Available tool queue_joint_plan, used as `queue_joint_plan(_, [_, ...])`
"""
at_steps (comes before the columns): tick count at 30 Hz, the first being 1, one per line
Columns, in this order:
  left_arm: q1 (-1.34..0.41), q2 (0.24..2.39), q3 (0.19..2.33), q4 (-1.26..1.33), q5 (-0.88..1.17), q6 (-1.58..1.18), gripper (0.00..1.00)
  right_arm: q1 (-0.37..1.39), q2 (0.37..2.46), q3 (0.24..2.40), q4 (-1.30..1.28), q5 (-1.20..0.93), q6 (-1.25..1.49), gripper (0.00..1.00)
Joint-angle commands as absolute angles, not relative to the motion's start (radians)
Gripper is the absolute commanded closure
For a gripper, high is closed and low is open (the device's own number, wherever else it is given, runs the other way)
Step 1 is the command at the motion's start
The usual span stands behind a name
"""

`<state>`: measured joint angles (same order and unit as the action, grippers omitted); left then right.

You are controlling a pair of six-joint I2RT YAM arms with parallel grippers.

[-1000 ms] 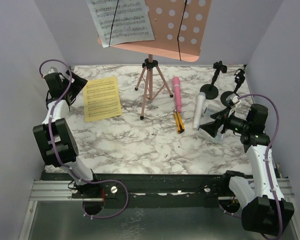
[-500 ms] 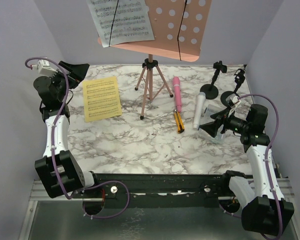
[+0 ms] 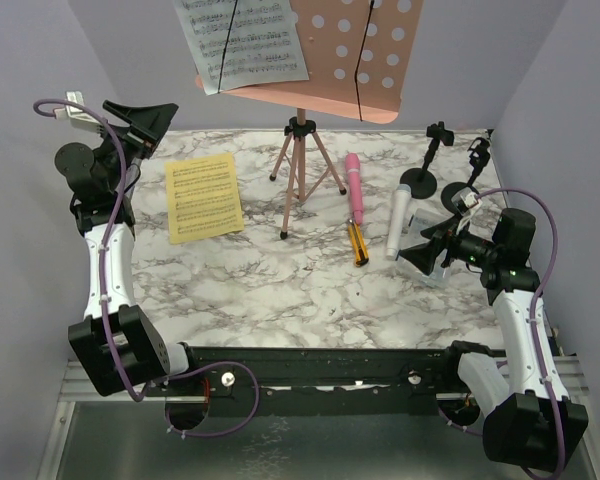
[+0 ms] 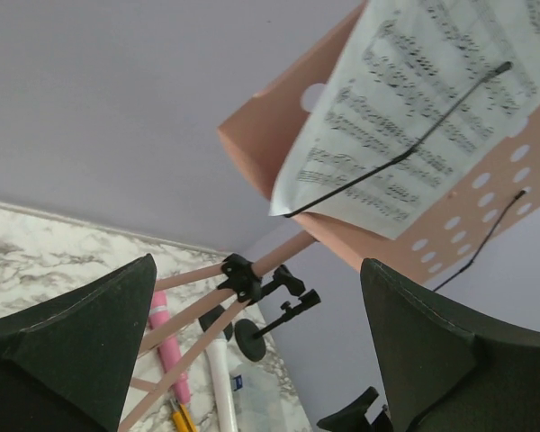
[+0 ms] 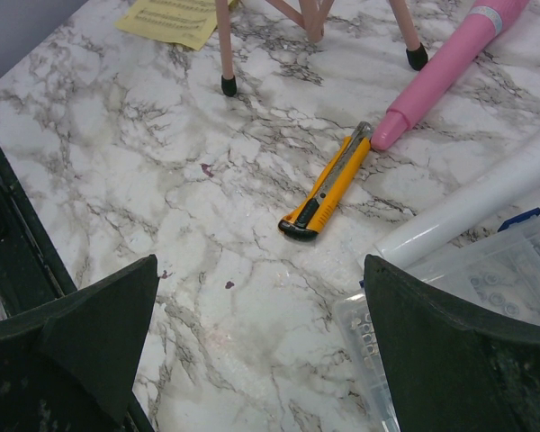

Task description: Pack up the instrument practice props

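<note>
The pink perforated music rack (image 3: 365, 60) stands on its pink tripod (image 3: 302, 170) at the back middle, with a white sheet-music page (image 3: 242, 40) clipped on it. A yellow page (image 3: 204, 196) lies flat left of the tripod. The pink microphone (image 3: 355, 187) and the grey-white microphone (image 3: 399, 220) lie right of the tripod. Two black round-based mic mounts (image 3: 426, 165) stand at the back right. My left gripper (image 3: 140, 117) is open, raised at the far left, facing the rack (image 4: 450, 216). My right gripper (image 3: 425, 255) is open and empty, held well above the table near the grey-white microphone (image 5: 486, 202).
A yellow-and-black cutter (image 3: 359, 243) lies below the pink microphone, also in the right wrist view (image 5: 328, 184). A clear plastic box (image 5: 459, 315) sits under my right gripper. Purple walls close in the marble table (image 3: 280, 290) on three sides.
My left arm has risen and swung its gripper up from the table's back left corner toward the rack. The right arm has not moved.
</note>
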<state>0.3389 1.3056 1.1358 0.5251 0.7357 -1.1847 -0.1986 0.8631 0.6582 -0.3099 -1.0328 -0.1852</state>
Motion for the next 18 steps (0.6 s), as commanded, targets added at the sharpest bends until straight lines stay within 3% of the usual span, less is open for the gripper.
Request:
queue_joint_plan(1, [0.304,1.310,1.228,0.580,0.785,-1.227,0.04,-0.204,0.854,0.645,-0.303,-1.011,-0.202,0.00])
queue_joint_plan(18, [0.196,1.502,1.471,0.579,0.759,-1.184,0.08,-0.205,0.851,0.644,-0.301,-1.007,-0.205,0.00])
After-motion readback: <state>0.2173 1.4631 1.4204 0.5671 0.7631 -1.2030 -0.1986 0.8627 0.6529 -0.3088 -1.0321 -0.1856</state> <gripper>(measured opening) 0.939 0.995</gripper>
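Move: The white music sheet leaning on the stand is the left gripper's goal: its middle lies about 23 cm ahead, 12 cm to the right and some 5 cm above. The black page clip across that sheet is roughly 20 cm ahead, 9 cm right and 2 cm up. The yellow sheet lies on the table 15 cm ahead, 3 cm left and 43 cm below. From the right hand, the white sheet is about 38 cm ahead, 36 cm left and 27 cm up. Bring the left gripper up about 6.5 cm and to the right nearly 5 cm towards the white sheet on the stand, easing back a centimetre first, then forward some 3 cm as the climb levels off. Meanwhile tip the fingers up and swing them clockwise, roughly 10 degrees each; keep them wide open and touch nothing yet. ##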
